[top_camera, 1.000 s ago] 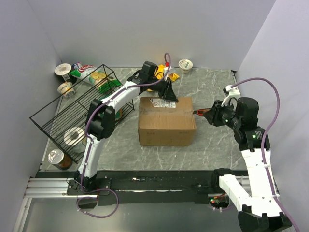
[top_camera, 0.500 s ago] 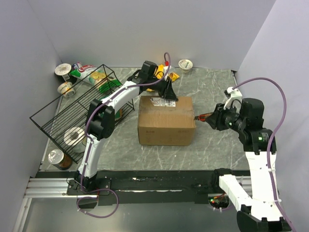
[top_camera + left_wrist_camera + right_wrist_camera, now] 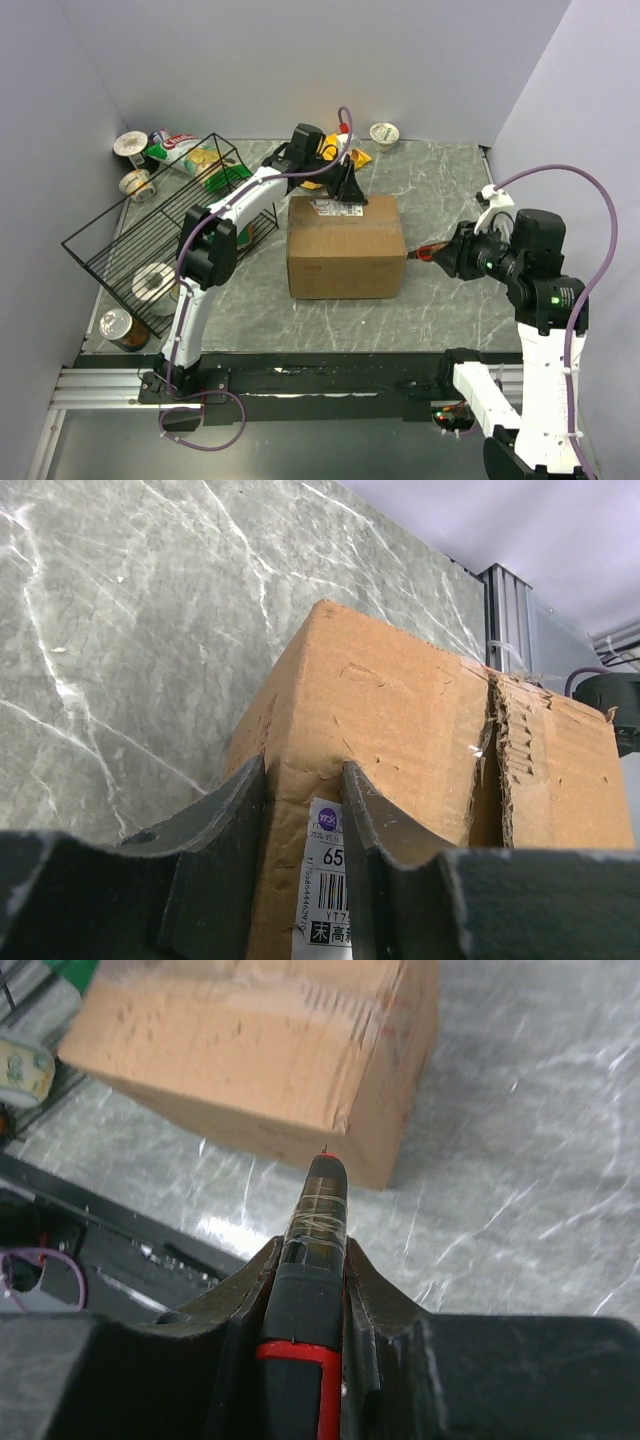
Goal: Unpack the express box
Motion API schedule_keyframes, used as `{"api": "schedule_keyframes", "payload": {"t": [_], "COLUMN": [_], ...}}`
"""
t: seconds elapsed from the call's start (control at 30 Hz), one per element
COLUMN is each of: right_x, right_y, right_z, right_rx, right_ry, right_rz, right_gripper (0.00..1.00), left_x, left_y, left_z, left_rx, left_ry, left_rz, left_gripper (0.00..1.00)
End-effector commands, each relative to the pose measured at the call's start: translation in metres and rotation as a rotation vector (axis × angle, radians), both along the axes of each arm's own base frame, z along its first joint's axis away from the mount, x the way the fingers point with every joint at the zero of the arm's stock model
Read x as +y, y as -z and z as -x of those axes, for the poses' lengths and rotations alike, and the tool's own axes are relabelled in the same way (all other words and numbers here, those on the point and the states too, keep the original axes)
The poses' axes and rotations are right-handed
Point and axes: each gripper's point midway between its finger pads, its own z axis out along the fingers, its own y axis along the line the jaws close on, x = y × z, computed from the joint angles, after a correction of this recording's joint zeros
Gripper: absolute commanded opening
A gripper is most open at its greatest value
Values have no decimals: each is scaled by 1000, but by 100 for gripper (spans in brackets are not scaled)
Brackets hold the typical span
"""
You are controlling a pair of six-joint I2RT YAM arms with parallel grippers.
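Note:
The express box is a brown cardboard carton with a white label, standing mid-table. My left gripper reaches over from the back and is shut on the box's far top edge. In the left wrist view its fingers straddle that edge with the label between them. The taped top seam looks ragged and split. My right gripper is shut on a black and red cutter. The cutter tip points at the box's right side, close to its near corner.
A black wire basket lies tilted to the left of the box, with a white round lid under it. Cups, a snack bag and a can sit along the left wall. Another cup stands at the back.
My right arm has drawn back toward the near right. The cutter tip has slid from the box's top right edge down toward its near right corner. The left gripper and box hold still.

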Motion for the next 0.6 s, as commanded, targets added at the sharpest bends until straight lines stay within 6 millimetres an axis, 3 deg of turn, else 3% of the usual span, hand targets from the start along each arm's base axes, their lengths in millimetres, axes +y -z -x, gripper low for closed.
{"api": "schedule_keyframes", "payload": {"t": [0.0,0.13,0.17,0.2,0.4,0.57], "right_x": [-12,-28,-29,-31,-27,-21], "right_y": [-38,-50,-62,-52,-34,-32], "right_z": [-32,-68,-80,-89,-139,-150], "right_rx": [-181,-285,-359,-350,-342,-329], "right_ry": [65,116,122,125,151,131], "right_rz": [27,85,89,86,-14,-54], "right_gripper": [0,0,0,0,0,0], "left_x": [24,23,23,24,28,29], "left_y": [60,48,47,46,47,46], "left_z": [-19,-15,-14,-14,-12,-9], "left_rx": [-21,-57,-58,-62,-65,-63], "left_ry": [-120,-109,-109,-109,-119,-118], "left_rz": [-197,-195,-195,-197,-211,-214], "left_gripper": [1,1,1,1,1,1]}}
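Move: From the right hand, which holds the red knife, the box's middle is about 14 cm ahead, 22 cm to the left and 21 cm lower. The yellow chip bag stands some 29 cm farther out than the box's middle, in line with it; the white cup is roughly 47 cm ahead of the right hand and 10 cm left, on the table. The box's middle lies about 9 cm back from the left hand, 1 cm to its left and 10 cm lower. The left fingers stay at the far top edge of the box by the label, hardly shifting. The right hand, keeping its grip on the knife, sweeps forward about 13 cm past the box's right end, from the near corner to beside the far corner. It first arcs up nearly 3 cm, then sinks again, with the wrist turning up by some 10 degrees and slightly clockwise. ##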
